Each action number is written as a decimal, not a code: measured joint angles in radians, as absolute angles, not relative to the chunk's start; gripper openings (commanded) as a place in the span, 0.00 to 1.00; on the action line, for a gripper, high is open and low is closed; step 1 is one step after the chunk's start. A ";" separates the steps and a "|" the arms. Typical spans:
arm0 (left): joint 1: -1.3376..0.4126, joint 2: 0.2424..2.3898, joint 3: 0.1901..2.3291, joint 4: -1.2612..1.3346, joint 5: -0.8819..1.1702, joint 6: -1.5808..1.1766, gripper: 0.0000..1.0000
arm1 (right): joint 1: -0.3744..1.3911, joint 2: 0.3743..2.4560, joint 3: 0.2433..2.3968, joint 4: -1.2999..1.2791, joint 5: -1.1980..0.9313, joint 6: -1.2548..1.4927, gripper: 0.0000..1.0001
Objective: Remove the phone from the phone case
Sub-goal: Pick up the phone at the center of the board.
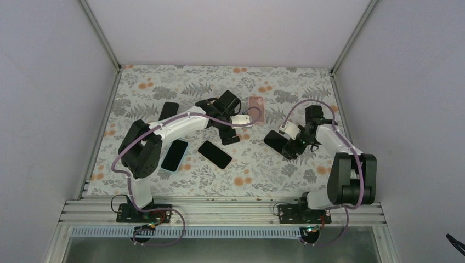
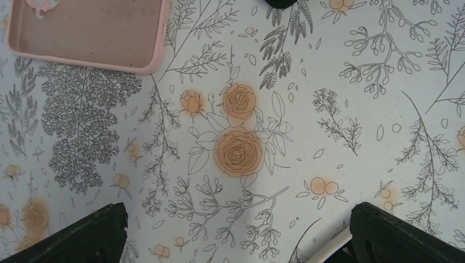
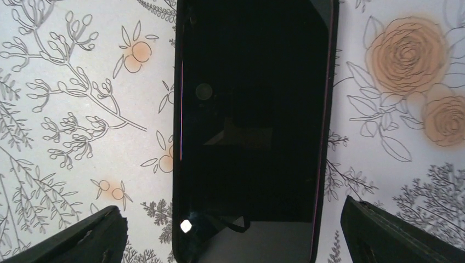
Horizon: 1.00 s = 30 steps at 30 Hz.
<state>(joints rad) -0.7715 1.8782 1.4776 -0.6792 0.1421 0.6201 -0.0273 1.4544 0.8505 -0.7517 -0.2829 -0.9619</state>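
Note:
The pink phone case (image 2: 88, 33) lies empty on the floral cloth with its inside facing up, seen in the overhead view as the same case (image 1: 256, 108) at the table's middle back. My left gripper (image 2: 236, 233) hovers open just in front of it over bare cloth, also visible from overhead (image 1: 230, 134). A black phone (image 3: 252, 126) lies flat, screen up, to the right of the case. My right gripper (image 3: 233, 235) is open right above its near end, with a finger on either side and not touching it. The overhead view shows this phone (image 1: 274, 139) under the right gripper (image 1: 293, 147).
Three more dark phones lie left of centre on the cloth: one at the back left (image 1: 169, 111), one in a light blue case (image 1: 174, 155), and one in the middle (image 1: 215, 154). Grey walls close in the table on three sides.

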 measured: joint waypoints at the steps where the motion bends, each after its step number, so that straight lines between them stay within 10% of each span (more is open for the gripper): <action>1: -0.772 1.878 1.477 -0.680 0.142 0.619 1.00 | -0.027 1.469 0.850 -0.747 -0.283 -0.965 1.00; 20: -0.747 1.980 1.587 -0.748 0.161 0.617 1.00 | -0.027 1.595 0.835 -0.643 -0.242 -0.984 0.99; 30: -0.742 2.035 1.695 -0.817 0.252 0.610 1.00 | -0.027 1.594 0.828 -0.621 -0.235 -1.000 0.71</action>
<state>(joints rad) -0.7418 2.0354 1.6947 -0.8173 0.2516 0.6102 -0.0273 1.5944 0.8280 -0.6209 -0.2352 -1.0004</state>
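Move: The phone to be gripped lies flat just under the right hand, its middle about 3 cm ahead, 4 cm to the left and 4 cm down, so the open fingers stand over its near right end. The empty pink case is about 18 cm ahead and 15 cm left of the right hand, and the light-edged phone some 33 cm left and 1 cm back, both about 5 cm below. From the left hand the phone to be gripped is about 22 cm right, 3 cm back and 10 cm lower. The right hand sinks about 4 cm over the phone's near right end, easing about 1 cm forward with its fingers still wide, then stops low at the board and closes on the phone's two long edges, the grip effort rising as the pads come against them. Meanwhile the open left hand dips a little and shifts about 1.5 cm forward, then starts about 2 cm to the right towards the phone, touching nothing. ##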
